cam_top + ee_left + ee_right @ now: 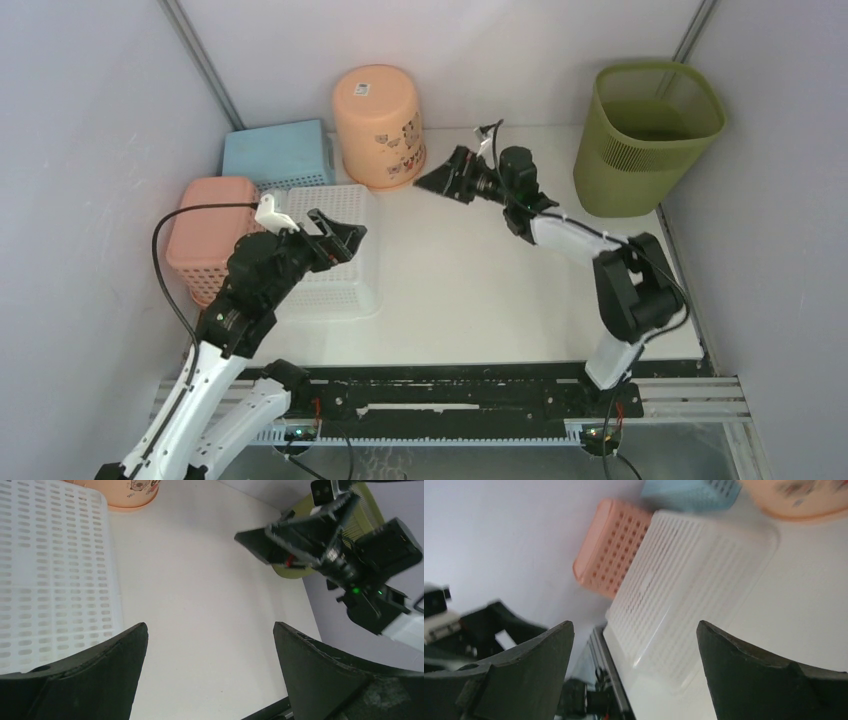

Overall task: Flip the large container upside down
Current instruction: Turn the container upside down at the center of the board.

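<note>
The large olive-green bin [648, 135] stands upright, mouth up, at the far right corner of the table; a part of it shows behind the right arm in the left wrist view [357, 522]. My right gripper [445, 178] is open and empty, held above the table's middle back and pointing left, well to the left of the bin. My left gripper [338, 238] is open and empty above the white basket [335, 250], far from the bin. Both wrist views show wide-apart fingers [100, 665] [529, 665] with nothing between them.
A peach bucket [379, 125] stands upside down at the back. A blue basket [278, 153], a pink basket [208, 235] and the white basket lie upside down at the left. Grey walls close in both sides; the bin sits close to the right wall.
</note>
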Controlling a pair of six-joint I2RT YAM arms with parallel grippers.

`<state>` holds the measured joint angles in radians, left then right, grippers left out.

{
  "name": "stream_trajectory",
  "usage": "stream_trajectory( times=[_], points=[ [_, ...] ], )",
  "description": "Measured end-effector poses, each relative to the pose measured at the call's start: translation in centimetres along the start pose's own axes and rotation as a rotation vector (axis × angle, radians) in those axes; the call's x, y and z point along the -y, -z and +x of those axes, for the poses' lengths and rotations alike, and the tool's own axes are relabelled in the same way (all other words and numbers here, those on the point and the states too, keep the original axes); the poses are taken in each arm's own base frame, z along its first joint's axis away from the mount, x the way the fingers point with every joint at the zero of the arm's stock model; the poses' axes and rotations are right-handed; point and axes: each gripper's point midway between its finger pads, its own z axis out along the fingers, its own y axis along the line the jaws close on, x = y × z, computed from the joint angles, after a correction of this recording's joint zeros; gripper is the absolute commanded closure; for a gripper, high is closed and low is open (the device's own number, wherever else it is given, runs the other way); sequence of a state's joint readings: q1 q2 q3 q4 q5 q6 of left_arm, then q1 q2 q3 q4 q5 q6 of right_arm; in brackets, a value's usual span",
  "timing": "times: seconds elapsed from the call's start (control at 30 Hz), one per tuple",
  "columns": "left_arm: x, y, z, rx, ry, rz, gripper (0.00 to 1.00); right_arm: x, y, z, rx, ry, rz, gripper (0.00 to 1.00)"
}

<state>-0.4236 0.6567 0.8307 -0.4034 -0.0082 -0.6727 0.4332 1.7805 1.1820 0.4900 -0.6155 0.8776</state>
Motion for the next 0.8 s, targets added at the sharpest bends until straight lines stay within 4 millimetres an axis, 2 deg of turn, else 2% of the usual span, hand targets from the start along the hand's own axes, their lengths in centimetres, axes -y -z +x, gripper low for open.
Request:
stream_trajectory(
  times=[0.07, 0.13, 0.2, 0.27, 0.33, 0.47, 0.8],
  points=[
    [-0.2, 0.5, 0.3, 0.002, 0.0, 0.005, 0.0, -1.7, 1.1, 2.8, -0.041, 0.056, 0.009, 0.0],
    [-0.5, 0.8, 0.9, -0.001, 0.0, 0.009, 0.0, -2.4, 2.2, 5.3, -0.077, 0.088, 0.03, 0.0],
    [-0.9, 1.1, 1.6, -0.006, 0.001, 0.014, 0.0, -2.3, 3.8, 8.4, -0.121, 0.111, 0.07, 0.0],
    [-1.2, 1.2, 2.1, -0.013, 0.008, 0.014, 0.0, -1.5, 5.6, 10.4, -0.147, 0.123, 0.118, 0.0],
    [-1.4, 1.3, 2.5, -0.021, 0.011, 0.013, 0.0, -1.0, 7.5, 11.6, -0.153, 0.135, 0.164, 0.0],
    [-1.7, 1.3, 3.1, -0.033, 0.018, 0.009, 0.0, -0.9, 11.4, 12.7, -0.127, 0.174, 0.226, 0.0],
    [-2.4, 1.5, 6.3, -0.12, 0.024, 0.04, 0.0, -3.4, 19.8, 13.5, 0.003, 0.27, 0.255, 0.0]
  ],
)
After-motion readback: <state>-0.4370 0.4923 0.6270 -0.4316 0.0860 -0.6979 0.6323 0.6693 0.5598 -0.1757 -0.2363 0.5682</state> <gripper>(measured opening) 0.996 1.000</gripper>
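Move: The green bin, the only container still upright, stands about 43 cm to the right of the right hand and 13 cm farther out, its middle some 8 cm lower. The upturned peach bucket is roughly 18 cm ahead and 14 cm left of that hand, the white basket level with it and 25 cm left. From the left hand the green bin lies about 58 cm right and 30 cm ahead, the white basket 15 cm ahead and 10 cm left. Empty and wide open, the right hand heads back from the peach bucket over bare board, some 20 cm straight towards its base at first, then also swinging about 10 cm right, with a shallow dip; its left-pointing fingers tip down about 20 degrees. The left hand, also open, sinks about 6 cm and eases back a little. Neither touches anything. ##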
